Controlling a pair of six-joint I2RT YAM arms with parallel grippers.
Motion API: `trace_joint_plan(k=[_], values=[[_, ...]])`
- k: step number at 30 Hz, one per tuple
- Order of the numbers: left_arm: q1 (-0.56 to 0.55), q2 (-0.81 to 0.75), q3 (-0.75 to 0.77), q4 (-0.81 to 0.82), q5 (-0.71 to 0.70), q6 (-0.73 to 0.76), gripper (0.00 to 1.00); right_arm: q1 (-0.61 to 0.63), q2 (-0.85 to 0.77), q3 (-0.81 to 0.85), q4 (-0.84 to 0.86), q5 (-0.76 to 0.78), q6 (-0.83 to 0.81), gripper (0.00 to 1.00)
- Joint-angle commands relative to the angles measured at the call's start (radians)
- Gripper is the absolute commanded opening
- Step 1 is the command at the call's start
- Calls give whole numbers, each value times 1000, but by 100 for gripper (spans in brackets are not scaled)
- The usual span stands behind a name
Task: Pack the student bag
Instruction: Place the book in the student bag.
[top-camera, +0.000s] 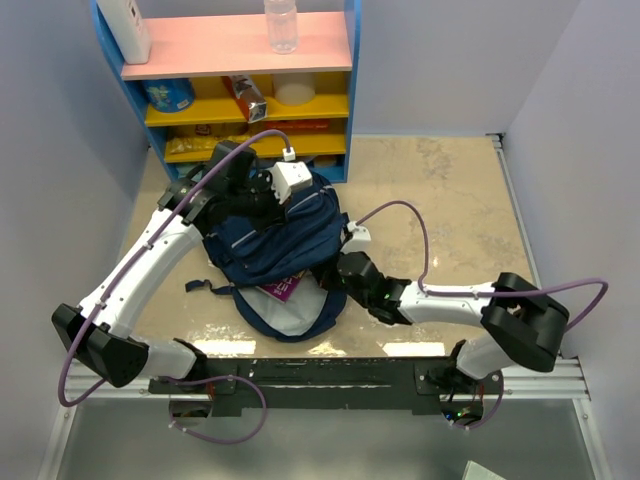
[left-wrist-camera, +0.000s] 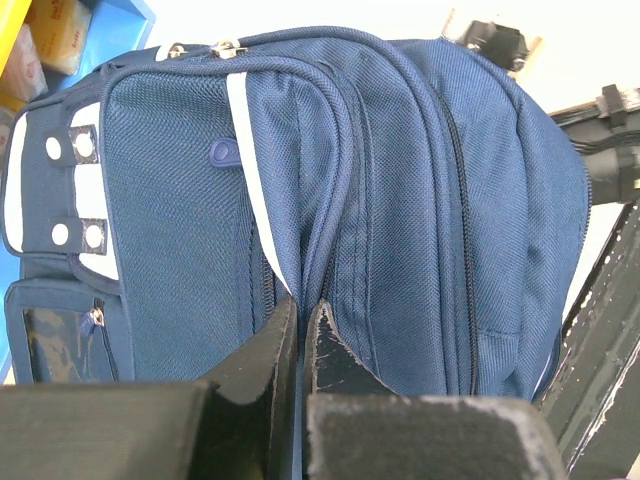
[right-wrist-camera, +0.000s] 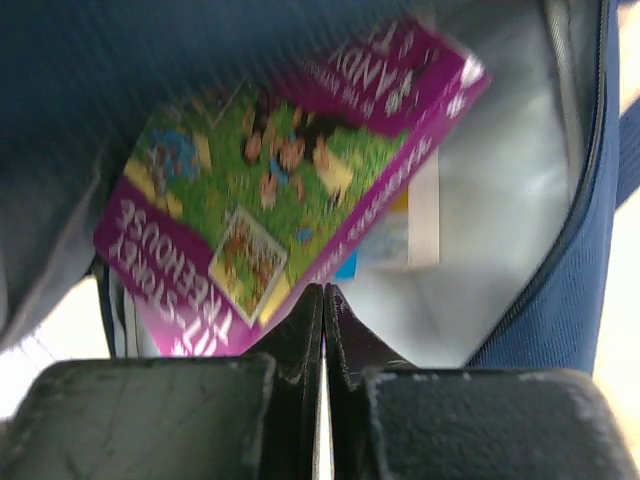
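The student bag (top-camera: 262, 243), navy with light stripes, lies in the middle of the table with its mouth facing the near edge. My left gripper (top-camera: 258, 205) is at its far top; the left wrist view shows the gripper (left-wrist-camera: 301, 308) shut on a fold of the bag's fabric (left-wrist-camera: 400, 200) beside a zip seam. A purple picture book (top-camera: 283, 288) pokes out of the bag's mouth. My right gripper (top-camera: 333, 274) is at that opening, and the right wrist view shows it (right-wrist-camera: 322, 291) shut and empty, tips against the book's (right-wrist-camera: 270, 190) lower edge. The bag's pale lining (right-wrist-camera: 500, 230) surrounds it.
A blue shelf unit (top-camera: 352, 90) with pink and yellow shelves stands behind the bag, holding a clear bottle (top-camera: 281, 25), a white container (top-camera: 126, 28), a blue can (top-camera: 168, 95) and boxes. A second thin book (right-wrist-camera: 415, 225) lies under the purple one. Bare marble tabletop (top-camera: 450, 200) stretches right.
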Motion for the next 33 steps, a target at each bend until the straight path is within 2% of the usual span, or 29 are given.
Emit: trace_joint_plan(k=[1, 14, 16, 18, 19, 21, 23, 25, 26, 28, 30, 31, 32, 33], values=[[5, -32, 17, 97, 18, -8, 0, 3, 71, 88, 104, 145, 23, 0], [5, -59, 0, 86, 19, 9, 0, -25, 208, 222, 189, 196, -20, 0], [5, -65, -8, 81, 19, 14, 0, -34, 166, 195, 200, 211, -29, 0], [5, -64, -21, 75, 25, 21, 0, -42, 52, 147, 190, 219, -78, 0], [5, -64, -28, 74, 29, 24, 0, -40, 12, 136, 164, 228, -106, 7], [5, -58, -55, 81, 42, 26, 0, -39, -127, 100, 29, 216, -137, 9], [5, -52, -98, 122, 61, 17, 0, -32, -221, 54, -34, 184, -131, 17], [4, -24, -113, 146, 93, 8, 1, -20, -337, -12, -135, 135, -106, 34], [4, -10, -110, 158, 104, -2, 2, 10, -370, -35, -162, 130, -89, 39], [2, 40, -98, 164, 125, -2, 4, 69, -448, -83, -234, 165, -69, 54], [2, 80, -80, 170, 116, 8, 13, 150, -463, -80, -301, 185, -48, 62], [2, 91, -75, 169, 110, 12, 18, 170, -444, -74, -315, 185, -46, 79], [2, 102, -74, 172, 96, 20, 30, 179, -428, -63, -335, 155, -42, 98], [2, 117, -75, 172, 93, 23, 36, 190, -412, -40, -378, 150, -36, 99]])
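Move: Some 10 cm to the right hand's left, about 2 cm ahead and 6 cm below it, the purple book already lies in the bag's mouth. The flap edge hangs over it, roughly 6 cm left, 3 cm ahead and 3 cm above that hand; the mouth's near rim is about 11 cm back, 7 cm left and 8 cm down. From the left hand, already pinching the raised flap, the book sits roughly 21 cm below, 2 cm back, in line sideways. Reaching about 6 cm farther forward into the bag's mouth with shut fingers, the right hand then reverses, climbing some 8 cm while drawing back about 10 cm and off to the right, away from the book, its fingers opening nearly wide. Late on, the left hand sinks about 4 cm and shifts right with the flap, its fingers just starting to part around the fold. ##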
